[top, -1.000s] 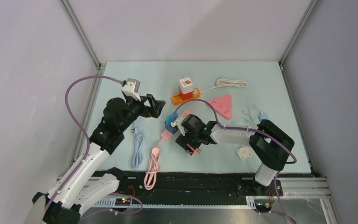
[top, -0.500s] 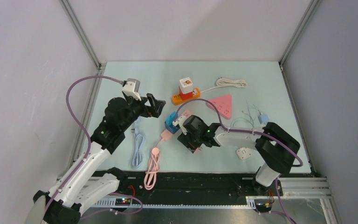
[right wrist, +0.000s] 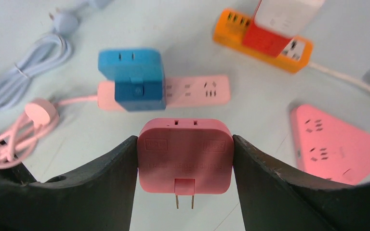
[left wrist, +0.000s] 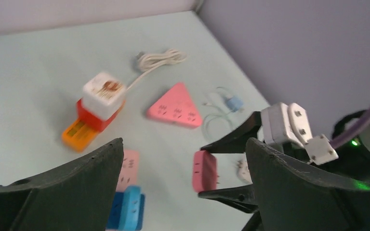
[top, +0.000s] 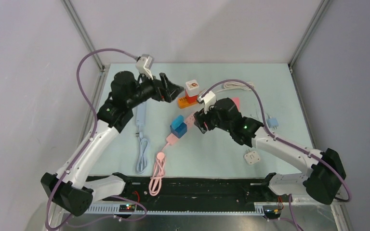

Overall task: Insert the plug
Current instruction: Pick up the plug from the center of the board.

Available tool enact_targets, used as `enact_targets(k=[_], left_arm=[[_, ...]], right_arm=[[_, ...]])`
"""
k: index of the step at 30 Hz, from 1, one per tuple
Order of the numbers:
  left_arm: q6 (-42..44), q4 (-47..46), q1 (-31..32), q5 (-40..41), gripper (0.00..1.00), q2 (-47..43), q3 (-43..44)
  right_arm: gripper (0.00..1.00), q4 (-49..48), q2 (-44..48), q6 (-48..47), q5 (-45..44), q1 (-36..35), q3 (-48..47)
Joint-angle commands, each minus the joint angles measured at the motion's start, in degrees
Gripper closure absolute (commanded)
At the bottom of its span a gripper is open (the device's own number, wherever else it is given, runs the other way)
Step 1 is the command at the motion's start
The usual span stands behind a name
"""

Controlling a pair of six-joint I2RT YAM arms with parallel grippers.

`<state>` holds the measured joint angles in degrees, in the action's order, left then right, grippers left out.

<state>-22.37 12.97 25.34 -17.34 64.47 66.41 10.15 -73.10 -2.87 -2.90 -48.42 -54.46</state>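
Observation:
The plug (right wrist: 185,156) is a pink square adapter with two metal prongs pointing down in the right wrist view. My right gripper (right wrist: 184,139) is shut on its two sides and holds it above the mat. In the left wrist view the plug (left wrist: 204,171) hangs between the right arm's black fingers. A pink power strip (right wrist: 200,90) lies just beyond it, with a blue adapter (right wrist: 132,79) plugged into its left end. My left gripper (top: 173,89) is open and empty, raised near the orange strip (top: 185,101). The right gripper (top: 201,121) hovers beside the blue adapter (top: 178,126).
A red and white cube (top: 192,88) sits in the orange strip. A pink triangular strip (right wrist: 337,144) lies to the right. A white cable (top: 239,85) is at the back, a white adapter (top: 252,156) front right, a light blue cable (top: 142,153) and pink cable coil (top: 158,171) front left.
The right gripper closed on the pink plug, lifted it off the mat and carried it toward the back. The left arm swung away toward the orange strip, still open.

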Motion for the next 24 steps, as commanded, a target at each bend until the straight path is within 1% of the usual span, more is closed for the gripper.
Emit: enact_targets(k=[1,2,5,8,10,14,16,19,20,21,24], left_arm=[[-1.2,0.6,-0.4,-12.6,0.01,3.2,5.9],[-1.8,0.6,-0.3,-14.9,0.02,4.8,6.4],[-2.9,0.6,-0.3,-18.2,0.07,7.6,7.3],[-3.8,0.6,-0.2,-22.3,0.16,10.0,8.8],[-2.8,0.5,0.3,-25.7,0.18,11.1,9.7],[-0.9,0.5,1.1,-28.9,0.19,11.4,9.3],[-0.7,0.5,1.1,-29.6,0.24,11.5,8.7],[-0.7,0.5,1.0,-28.9,0.35,11.5,8.1],[-0.7,0.5,0.9,-29.1,0.37,11.6,8.2],[-0.9,0.5,0.8,-29.4,0.43,11.7,8.4],[-1.0,0.6,0.6,-30.7,0.52,12.1,8.5]], right_arm=[[0.43,-5.4,3.9,-3.9,1.7,0.8,-6.0],[0.42,-6.5,4.5,-4.6,2.0,0.9,-6.3],[0.41,-9.1,5.2,-6.3,3.9,0.4,-7.6],[0.41,-12.8,4.8,-7.8,4.7,0.2,-9.3],[0.40,-14.3,4.2,-8.5,5.6,0.1,-10.3],[0.39,-16.2,2.6,-10.5,6.6,-0.4,-11.5],[0.38,-17.0,2.2,-11.2,6.6,-0.6,-11.7],[0.38,-17.9,1.5,-12.2,6.7,-0.8,-11.7],[0.37,-18.1,1.4,-12.5,6.6,-0.9,-11.7],[0.37,-18.4,1.0,-12.9,6.6,-1.0,-11.7],[0.37,-18.9,0.2,-13.8,5.7,-1.1,-11.7]])
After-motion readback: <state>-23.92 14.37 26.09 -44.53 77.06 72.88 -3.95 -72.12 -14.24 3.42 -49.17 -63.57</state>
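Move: The pink plug, already in the right gripper, is about 12 cm to the left hand's right, 4 cm back and 16 cm below. The right hand takes it to the open left gripper, some 12 cm to its left, 4 cm ahead and 16 cm up. From the right hand the blue cube lies 10 cm left, 4 ahead and 14 down, the red-and-white stack 17 cm ahead, 5 left and 11 down. The pink plug, still pinched in the right gripper, is carried up about 14 cm and a little left towards the left gripper, its hand tipping upward. The left hand comes in some 6 cm to its right and a little back, after a short rise and dip, swinging nearly 30 degrees clockwise and closing from wide to about half, its fingers coming around the plug's free edge. ##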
